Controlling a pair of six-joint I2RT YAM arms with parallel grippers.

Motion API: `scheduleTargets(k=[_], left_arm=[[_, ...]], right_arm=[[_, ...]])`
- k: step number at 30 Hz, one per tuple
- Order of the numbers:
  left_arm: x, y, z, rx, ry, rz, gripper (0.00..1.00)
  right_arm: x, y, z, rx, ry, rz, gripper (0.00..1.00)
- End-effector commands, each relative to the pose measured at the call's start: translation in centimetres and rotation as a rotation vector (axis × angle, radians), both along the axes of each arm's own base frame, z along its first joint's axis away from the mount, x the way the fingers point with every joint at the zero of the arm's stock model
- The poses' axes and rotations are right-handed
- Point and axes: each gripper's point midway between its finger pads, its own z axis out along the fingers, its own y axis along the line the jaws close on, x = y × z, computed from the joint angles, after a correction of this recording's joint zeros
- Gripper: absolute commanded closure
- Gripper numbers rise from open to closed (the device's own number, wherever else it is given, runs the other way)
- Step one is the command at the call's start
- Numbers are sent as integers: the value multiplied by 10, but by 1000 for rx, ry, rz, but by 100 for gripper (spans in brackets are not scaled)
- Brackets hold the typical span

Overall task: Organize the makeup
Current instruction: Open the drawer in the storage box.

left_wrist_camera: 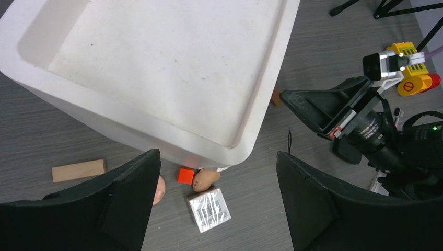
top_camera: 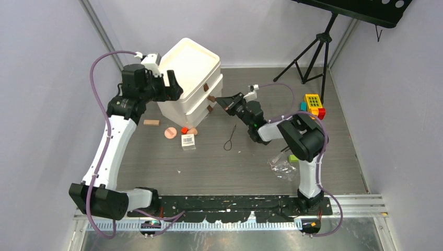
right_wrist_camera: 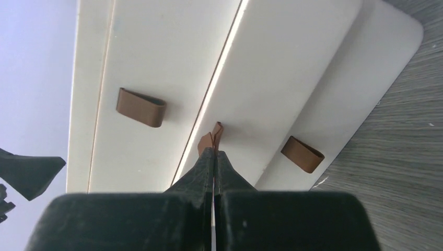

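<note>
A white drawer box (top_camera: 190, 78) stands at the back of the table, its top tray (left_wrist_camera: 172, 63) bare. My right gripper (right_wrist_camera: 214, 151) is shut on the brown strap handle (right_wrist_camera: 215, 133) of the middle drawer; the same gripper (top_camera: 217, 100) reaches in from the right. My left gripper (left_wrist_camera: 217, 162) hangs open above the box's near corner, holding nothing. Makeup lies on the table in front of the box: a clear barcoded box (left_wrist_camera: 209, 209), a peach sponge (left_wrist_camera: 205, 179) and a pink puff (top_camera: 170, 133).
A small red cube (left_wrist_camera: 185, 175) and a wooden block (left_wrist_camera: 78, 170) lie by the box. A black loop (top_camera: 230, 141) lies mid-table. Toy blocks (top_camera: 313, 104) sit at the right, a crumpled clear bag (top_camera: 282, 168) near the right arm. A tripod (top_camera: 313, 52) stands behind.
</note>
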Motion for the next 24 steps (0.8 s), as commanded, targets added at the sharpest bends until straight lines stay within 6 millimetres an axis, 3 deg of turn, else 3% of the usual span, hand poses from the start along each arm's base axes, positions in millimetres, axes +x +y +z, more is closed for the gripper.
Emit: scheduleTargets(k=[1, 24], left_arm=[[5, 1, 7, -1, -33, -2, 17], [6, 1, 2, 4, -18, 1, 17]], right_arm=[[-2, -23, 32, -52, -90, -105, 100], [-35, -94, 45, -317, -101, -294, 100]])
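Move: The right fingers are shut on the brown tab of the middle drawer, which stands a crack open about 1 cm left of the hand point. The top drawer's tab is roughly 7 cm above, 1 cm ahead and 3 cm left; the bottom drawer's tab is some 7 cm below, at much the same spot. The wire loop tool lies about 10 cm back, 6 cm right and 12 cm down. From the left hand the pinched tab is some 6 cm ahead, 22 cm right and 15 cm lower. Keeping its pinch on the middle drawer's tab, the right hand pulls the drawer steadily out of the box, going about 8 cm to the right and some 3 cm back, with only a slight rise. Meanwhile the wrist turns clockwise by roughly 10 degrees and rolls so that the hand's left side sinks some 15 degrees. ##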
